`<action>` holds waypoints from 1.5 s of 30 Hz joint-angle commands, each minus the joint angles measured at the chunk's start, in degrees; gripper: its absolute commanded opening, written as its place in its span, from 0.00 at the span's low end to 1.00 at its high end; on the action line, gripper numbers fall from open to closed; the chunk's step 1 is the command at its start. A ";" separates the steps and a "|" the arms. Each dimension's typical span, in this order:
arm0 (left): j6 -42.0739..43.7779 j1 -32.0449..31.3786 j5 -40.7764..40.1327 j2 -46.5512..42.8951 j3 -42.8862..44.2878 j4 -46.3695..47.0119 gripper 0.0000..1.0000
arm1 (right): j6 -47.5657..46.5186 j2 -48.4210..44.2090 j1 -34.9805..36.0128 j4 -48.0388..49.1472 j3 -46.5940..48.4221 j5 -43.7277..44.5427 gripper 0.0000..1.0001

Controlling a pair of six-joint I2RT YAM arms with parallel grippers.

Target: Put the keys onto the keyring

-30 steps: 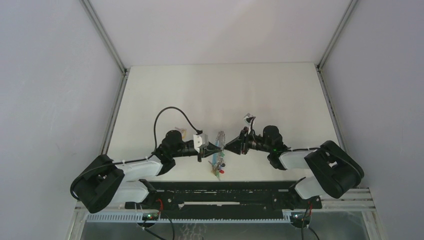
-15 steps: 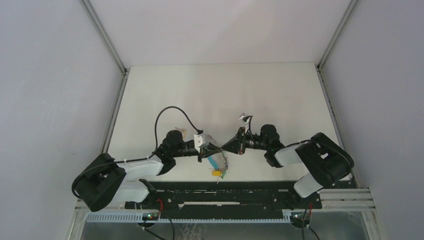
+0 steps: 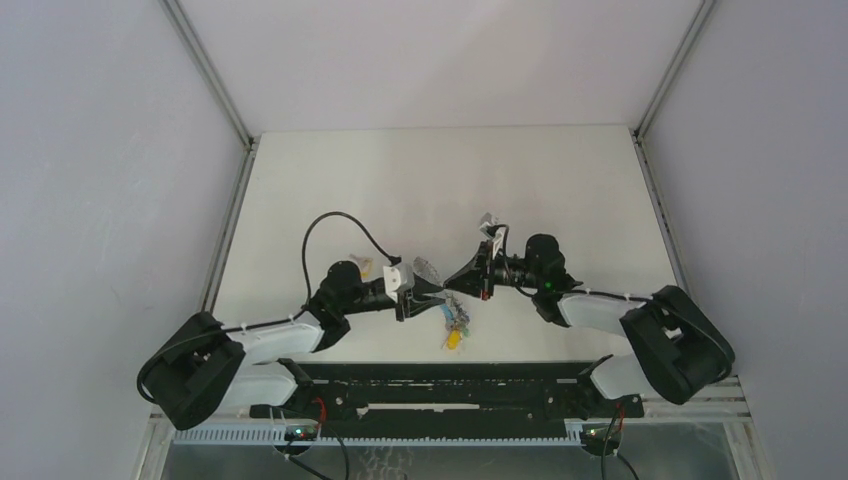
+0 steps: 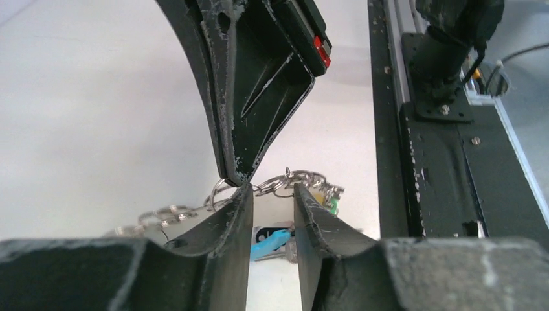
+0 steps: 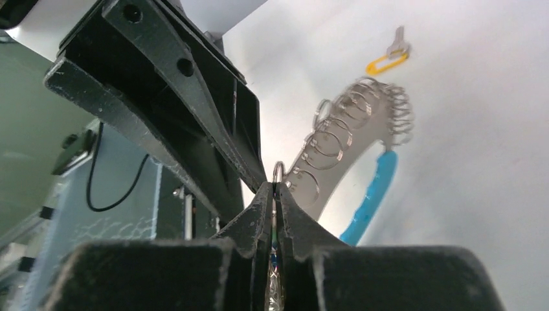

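My right gripper (image 5: 274,186) is shut on a thin wire ring of the keyring (image 5: 343,146), a grey band carrying several wire rings, with a blue band (image 5: 372,194) curving below it. In the top view the right gripper (image 3: 450,287) meets my left gripper (image 3: 432,293) tip to tip near the table's front middle. A bunch of keys (image 3: 455,325) dangles below them. My left gripper (image 4: 272,188) is open, with nothing between its fingers. Beyond it the ring chain carries a green key head (image 4: 333,205) and a yellowish one (image 4: 317,194).
Another yellow-headed key (image 5: 387,63) lies alone on the white table (image 3: 440,180), beyond the left arm. The black rail (image 4: 440,162) with the arm bases runs along the near edge. Grey walls close in the table's sides and back.
The left gripper has opened and let go. The right gripper has shut on a ring. The key bunch has swung right and now hangs under the right gripper's tip.
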 commanded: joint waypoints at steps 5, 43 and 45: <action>-13.59 0.10 -19.15 -5.28 -2.30 10.28 0.42 | -23.85 -7.96 1.10 -25.50 8.04 0.86 0.00; -26.37 5.39 -16.49 -10.33 -7.64 -0.78 0.62 | -43.85 -4.56 8.44 -44.01 17.91 16.06 0.00; -26.05 5.12 -15.28 -9.45 -7.06 -0.81 0.62 | -43.75 -4.40 8.57 -44.20 18.23 16.20 0.00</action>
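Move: The keyring hangs from the shut right fingers; its middle is about 1 cm left of the left hand and 4 cm below, and from the right hand about 1 cm back, 2 cm left and 3 cm below. Its key bunch dangles some 7 cm back, 2 cm right and 7 cm below the left hand. The loose yellow-tagged key lies on the table roughly 15 cm ahead, 18 cm left and 13 cm below the left hand. The right fingers keep their pinch on one small ring, rolling some 30 degrees, far side up, and tipping down while drifting about 2 cm forward. The left hand, already clear, opens wide as it backs away from the right fingertips, forward, up and left, then sinks about 4 cm beside the keyring and eases left, its fingers swung forward. ##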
